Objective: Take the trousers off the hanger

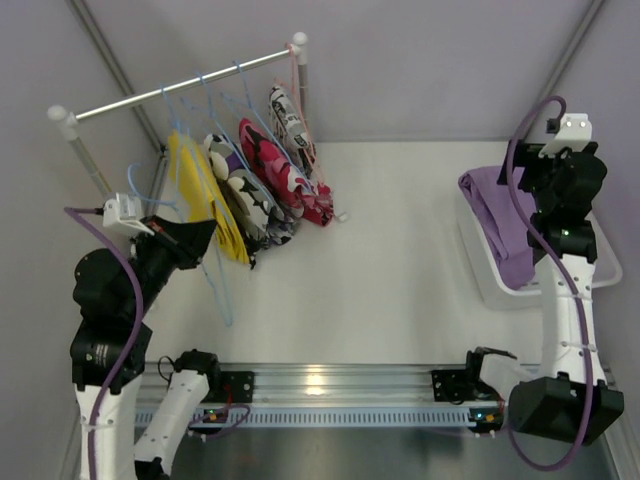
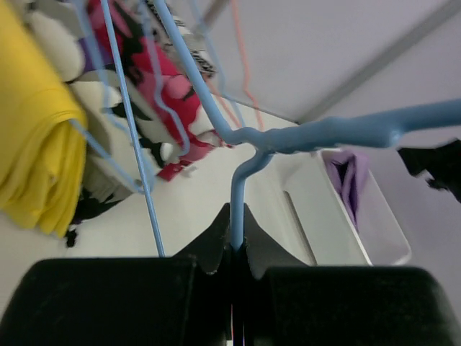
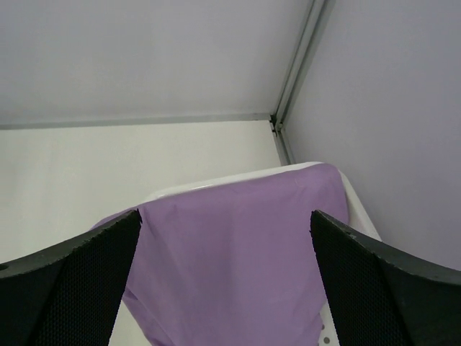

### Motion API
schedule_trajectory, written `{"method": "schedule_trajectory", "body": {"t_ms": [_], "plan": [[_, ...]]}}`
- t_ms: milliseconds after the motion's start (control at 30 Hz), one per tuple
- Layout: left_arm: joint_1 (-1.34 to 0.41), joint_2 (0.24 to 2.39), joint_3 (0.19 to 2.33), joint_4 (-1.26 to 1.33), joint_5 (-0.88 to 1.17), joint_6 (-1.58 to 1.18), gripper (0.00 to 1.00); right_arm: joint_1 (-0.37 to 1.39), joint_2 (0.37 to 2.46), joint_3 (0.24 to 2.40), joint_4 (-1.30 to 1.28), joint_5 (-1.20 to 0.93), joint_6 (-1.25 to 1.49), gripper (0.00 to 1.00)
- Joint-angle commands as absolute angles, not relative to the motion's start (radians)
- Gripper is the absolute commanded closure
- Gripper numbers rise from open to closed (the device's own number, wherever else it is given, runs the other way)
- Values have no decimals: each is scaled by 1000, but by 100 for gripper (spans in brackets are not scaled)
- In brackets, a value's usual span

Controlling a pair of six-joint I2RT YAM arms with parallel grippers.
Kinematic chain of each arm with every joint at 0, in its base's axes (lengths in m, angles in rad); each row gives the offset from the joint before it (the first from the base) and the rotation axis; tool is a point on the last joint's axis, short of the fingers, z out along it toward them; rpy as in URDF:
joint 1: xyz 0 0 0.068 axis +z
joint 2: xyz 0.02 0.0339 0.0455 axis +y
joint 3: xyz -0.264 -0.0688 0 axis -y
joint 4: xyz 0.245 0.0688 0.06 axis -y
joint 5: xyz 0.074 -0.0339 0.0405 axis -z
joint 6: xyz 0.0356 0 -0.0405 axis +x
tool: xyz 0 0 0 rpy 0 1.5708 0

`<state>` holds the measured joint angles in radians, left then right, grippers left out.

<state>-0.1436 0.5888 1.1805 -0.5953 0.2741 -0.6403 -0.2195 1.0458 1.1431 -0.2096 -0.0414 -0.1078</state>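
Several trousers hang on hangers from the rail (image 1: 180, 88): a yellow pair (image 1: 205, 195), a black-and-white pair (image 1: 248, 195) and pink-red print pairs (image 1: 280, 170). My left gripper (image 1: 208, 230) sits just in front of the yellow pair, shut on the wire of a bare blue hanger (image 2: 324, 133). That wire runs straight up out of the closed jaws (image 2: 237, 241). A lilac-purple pair (image 3: 238, 267) lies draped over the white bin (image 3: 216, 186) at the right. My right gripper (image 3: 225, 216) hovers open above it, its fingers apart from the cloth.
The rack's white corner posts (image 1: 298, 42) stand at the back left. Grey walls meet behind the bin at a metal corner strip (image 3: 292, 72). The white bin (image 1: 475, 255) stands against the right wall. An aluminium rail (image 1: 330, 385) carries both arm bases.
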Motion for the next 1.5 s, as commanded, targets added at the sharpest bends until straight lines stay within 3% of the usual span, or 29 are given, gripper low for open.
{"method": "schedule_trajectory", "body": {"t_ms": [0, 200, 400, 667, 967, 1267, 1467], "plan": [[-49, 575, 1180, -766, 155, -670, 100, -178, 1063, 1212, -216, -29, -92, 1], [-8, 626, 1238, -876, -41, -647, 100, -156, 1084, 1226, -201, -20, -89, 0], [-8, 791, 1350, -891, -95, -545, 100, -155, 1091, 1221, -176, -32, -95, 0], [-8, 1070, 1644, -937, -2, -358, 100, -155, 1094, 1220, -161, -72, -101, 0], [368, 1314, 1845, -980, 460, -284, 100, -156, 1062, 1172, -143, -123, -97, 1], [406, 1414, 2016, -1017, 502, -232, 100, -155, 1022, 1095, -104, -146, -81, 1], [442, 1430, 1973, -1023, 508, -259, 98, -155, 1003, 1088, -112, -163, -71, 0]]}}
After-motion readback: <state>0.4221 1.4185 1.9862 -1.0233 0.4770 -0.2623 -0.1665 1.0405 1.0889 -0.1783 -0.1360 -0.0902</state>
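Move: The left hand holds the empty blue hanger. The left part of the rack's rail, where it is being taken, lies roughly 25 cm ahead, 21 cm to the left and about 5 cm above. The yellow garment hangs some 12 cm ahead, 7 cm left and 17 cm lower; the black-and-white one is level with it, 3 cm to the hand's right. For the right hand that rail part is about 90 cm left, 8 cm ahead and 10 cm up. Keeping its fingers shut on the empty hanger, the left hand swings left and dips about 6 cm, then pushes forward and left again towards the left part of the rail, climbing back to about its first height, in all about 15 cm forward and 16 cm left while the fingers tip down some 20 degrees and turn somewhat counter-clockwise. The right hand, open and empty by the white basket, drifts a few centimetres left. ##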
